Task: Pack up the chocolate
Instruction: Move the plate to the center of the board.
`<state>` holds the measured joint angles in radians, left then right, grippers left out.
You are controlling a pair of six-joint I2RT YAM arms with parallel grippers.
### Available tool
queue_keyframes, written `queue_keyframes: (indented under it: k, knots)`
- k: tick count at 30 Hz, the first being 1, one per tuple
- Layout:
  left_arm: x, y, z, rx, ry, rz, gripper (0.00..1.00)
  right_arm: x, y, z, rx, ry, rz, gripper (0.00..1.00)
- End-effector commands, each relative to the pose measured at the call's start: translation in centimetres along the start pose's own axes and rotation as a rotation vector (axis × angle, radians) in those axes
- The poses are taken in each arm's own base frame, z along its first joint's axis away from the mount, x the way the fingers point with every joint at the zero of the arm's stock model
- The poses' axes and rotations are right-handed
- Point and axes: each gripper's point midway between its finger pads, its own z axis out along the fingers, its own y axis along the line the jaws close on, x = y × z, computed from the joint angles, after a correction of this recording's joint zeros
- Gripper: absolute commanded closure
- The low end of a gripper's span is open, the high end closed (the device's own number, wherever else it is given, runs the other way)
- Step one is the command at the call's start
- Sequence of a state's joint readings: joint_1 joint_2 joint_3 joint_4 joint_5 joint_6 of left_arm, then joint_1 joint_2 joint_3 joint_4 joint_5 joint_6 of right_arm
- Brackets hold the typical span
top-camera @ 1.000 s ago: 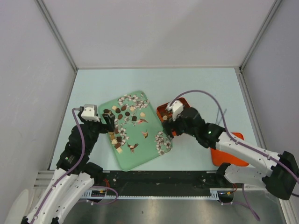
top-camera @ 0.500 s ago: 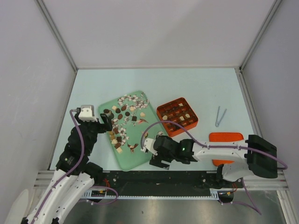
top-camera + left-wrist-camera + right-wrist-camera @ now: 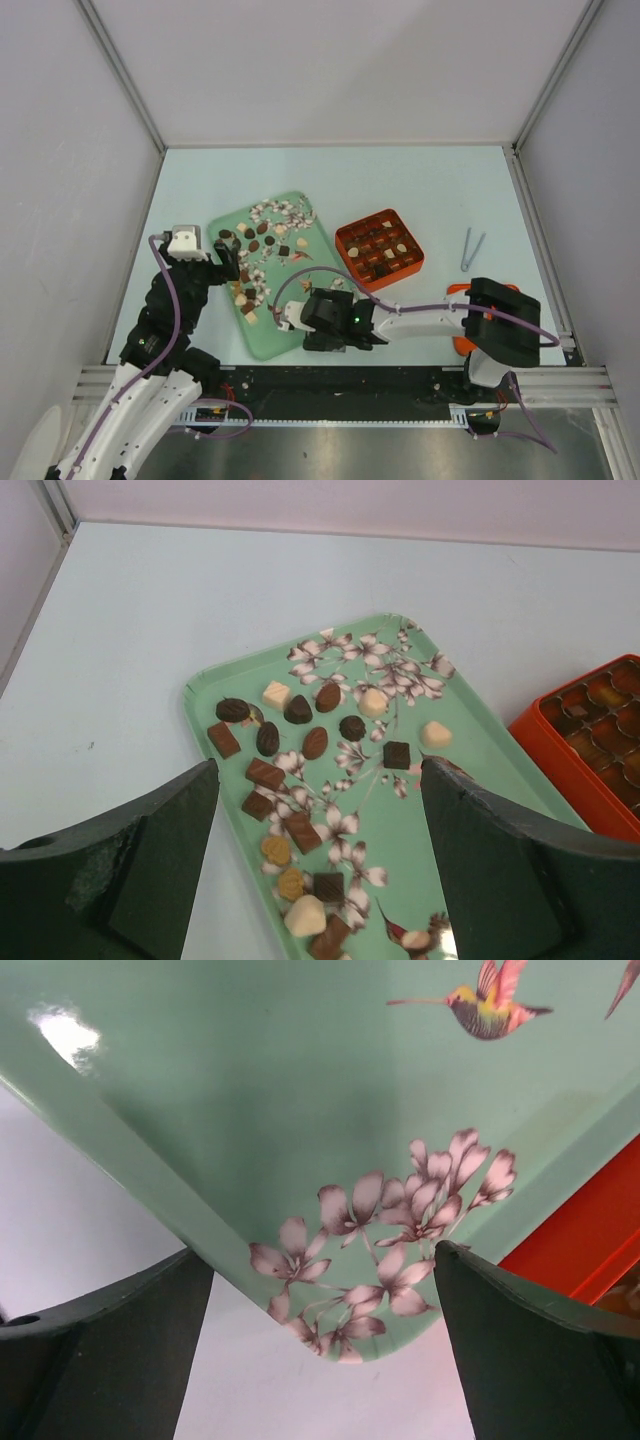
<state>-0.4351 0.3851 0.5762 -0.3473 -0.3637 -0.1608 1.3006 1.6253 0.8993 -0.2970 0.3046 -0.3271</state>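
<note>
The chocolate (image 3: 252, 262) lies scattered as several dark, light brown and cream pieces on a green flowered tray (image 3: 262, 335). The left wrist view shows the chocolate (image 3: 265, 773) near that tray's (image 3: 470, 750) left rim. My left gripper (image 3: 228, 262) hovers open above those pieces, empty, and in its own view my left gripper (image 3: 318, 770) frames them. My right gripper (image 3: 322, 322) sits low at the tray's near right corner. It is open, and in its own view my right gripper (image 3: 320, 1260) has the tray (image 3: 250, 1090) corner between its fingers. The orange box (image 3: 380, 248) holds some pieces in its cells.
The orange box (image 3: 585, 740) stands just right of the tray, and its side (image 3: 580, 1230) shows behind the tray corner. An orange lid (image 3: 458, 345) lies partly under my right arm. Grey tongs (image 3: 468, 248) rest at the right. Enclosure walls surround the table.
My right arm swung from above the orange box down to the tray's near right corner. The tray has shifted slightly leftward. My left gripper has barely moved.
</note>
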Motion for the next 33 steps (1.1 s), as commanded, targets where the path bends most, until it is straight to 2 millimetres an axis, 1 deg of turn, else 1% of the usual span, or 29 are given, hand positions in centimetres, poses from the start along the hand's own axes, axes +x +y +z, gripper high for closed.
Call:
queue_keyframes:
  k: [1, 2, 3, 4, 5, 6, 7, 8, 11, 12, 13, 15, 16, 17, 18, 19, 20, 21, 22, 23, 24, 25, 26, 27, 28, 29, 30, 31, 33]
  knots:
    - [-0.6, 0.4, -0.1, -0.024, -0.029, -0.023, 0.13, -6.7, -3.6, 2.3, 0.150, -0.140, -0.040, 0.03]
    - [-0.6, 0.5, -0.2, -0.028, -0.032, -0.026, 0.13, -7.5, -3.9, 2.9, 0.158, -0.147, -0.043, 0.03]
    - [-0.7, 0.8, -0.3, -0.040, -0.036, -0.028, 0.13, -8.1, -3.9, 4.2, 0.164, -0.149, -0.045, 0.03]
    - [-0.8, 0.9, -0.3, -0.045, -0.040, -0.033, 0.13, -8.9, -4.6, 4.8, 0.181, -0.157, -0.032, 0.04]
    - [-0.9, 1.0, -0.4, -0.051, -0.044, -0.032, 0.13, -11.0, -5.6, 4.8, 0.202, -0.196, -0.010, 0.04]
    - [-1.0, 1.1, -0.5, -0.055, -0.052, -0.039, 0.13, -11.6, -5.9, 5.9, 0.216, -0.199, 0.000, 0.04]
    - [-1.1, 1.4, -0.6, -0.070, -0.059, -0.042, 0.13, -12.4, -7.0, 6.1, 0.248, -0.216, 0.025, 0.04]
    - [-1.2, 1.5, -0.7, -0.073, -0.065, -0.046, 0.13, -14.3, -8.1, 5.8, 0.271, -0.260, 0.053, 0.04]
    - [-1.5, 2.1, -1.1, -0.101, -0.086, -0.060, 0.13, -15.6, -9.5, 5.6, 0.275, -0.298, 0.131, 0.04]
    - [-1.6, 2.2, -1.2, -0.104, -0.092, -0.063, 0.13, -15.8, -9.6, 5.2, 0.259, -0.302, 0.144, 0.05]
    - [-1.6, 2.2, -1.2, -0.106, -0.094, -0.063, 0.13, -16.3, -10.1, 4.2, 0.258, -0.329, 0.189, 0.04]
    - [-1.7, 2.3, -1.3, -0.105, -0.098, -0.065, 0.13, -14.6, -9.9, 3.6, 0.211, -0.266, 0.207, 0.04]
    - [-1.7, 2.2, -1.3, -0.102, -0.099, -0.066, 0.13, -14.4, -10.2, 2.5, 0.205, -0.267, 0.236, 0.04]
    - [-1.8, 2.1, -1.2, -0.096, -0.098, -0.065, 0.13, -13.8, -10.2, 2.1, 0.192, -0.252, 0.283, 0.04]
    - [-1.7, 2.0, -1.2, -0.093, -0.094, -0.062, 0.13, -12.0, -10.2, 1.9, 0.179, -0.203, 0.311, 0.04]
    - [-1.7, 2.0, -1.2, -0.092, -0.091, -0.063, 0.13, -11.1, -10.3, 1.5, 0.173, -0.187, 0.341, 0.04]
    - [-1.7, 1.9, -1.2, -0.084, -0.092, -0.062, 0.13, -10.8, -10.9, 0.0, 0.175, -0.205, 0.404, 0.04]
    - [-1.8, 1.8, -1.2, -0.081, -0.092, -0.060, 0.13, -9.5, -11.4, -0.4, 0.170, -0.188, 0.439, 0.04]
    - [-1.7, 1.8, -1.1, -0.080, -0.091, -0.060, 0.13, -7.8, -11.1, -0.5, 0.162, -0.159, 0.464, 0.04]
    - [-1.7, 1.7, -1.1, -0.075, -0.090, -0.060, 0.13, -7.8, -12.0, -2.4, 0.170, -0.197, 0.507, 0.04]
    - [-1.6, 1.6, -1.1, -0.068, -0.087, -0.057, 0.13, -6.6, -13.0, -2.8, 0.179, -0.192, 0.579, 0.03]
    - [-1.6, 1.5, -1.0, -0.064, -0.085, -0.056, 0.13, -4.7, -13.2, -3.0, 0.188, -0.168, 0.610, 0.03]
    - [-1.6, 1.4, -1.1, -0.060, -0.086, -0.058, 0.13, -4.2, -14.2, -4.4, 0.205, -0.192, 0.669, 0.03]
    - [-1.5, 1.2, -1.0, -0.052, -0.079, -0.053, 0.13, -1.8, -16.1, -4.7, 0.243, -0.172, 0.769, 0.03]
    - [-1.4, 1.2, -0.9, -0.050, -0.074, -0.052, 0.13, 0.1, -16.6, -4.7, 0.265, -0.148, 0.815, 0.03]
    - [-1.4, 1.1, -0.9, -0.046, -0.074, -0.049, 0.13, 1.1, -17.7, -5.6, 0.267, -0.168, 0.870, 0.03]
    - [-1.4, 1.0, -0.8, -0.042, -0.070, -0.048, 0.13, 3.8, -19.8, -5.9, 0.301, -0.154, 0.972, 0.03]
    - [-1.3, 0.9, -0.8, -0.039, -0.070, -0.048, 0.13, 5.6, -20.4, -5.9, 0.307, -0.144, 1.028, 0.04]
    - [-1.4, 0.9, -0.8, -0.037, -0.071, -0.047, 0.13, 7.1, -21.9, -6.4, 0.296, -0.188, 1.122, 0.04]
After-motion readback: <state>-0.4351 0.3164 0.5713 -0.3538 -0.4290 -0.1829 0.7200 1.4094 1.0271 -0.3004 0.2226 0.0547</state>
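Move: The green plate's middle lies about 12 cm ahead and 11 cm to the left of the right hand, some 2 cm lower; that hand is already down at the plate's near right corner. The chocolates left on the plate gather some 14 cm ahead and 20 cm to the left of the hand, the red box about 17 cm ahead and 9 cm to the right. From the left hand, the plate's middle lies roughly 4 cm ahead, 14 cm to the right and 22 cm below. With its wide-open fingers still low at the plate's near right corner and the rear finger against the near rim, the right hand pushes the plate left and forward, going about 12 cm left and 9 cm forward while hardly rising. It then comes free of the plate, lifts some 10 cm and swings about 20 cm back to the right and farther forward until it is over the red box, turning some 45 degrees clockwise and never closing its fingers. ##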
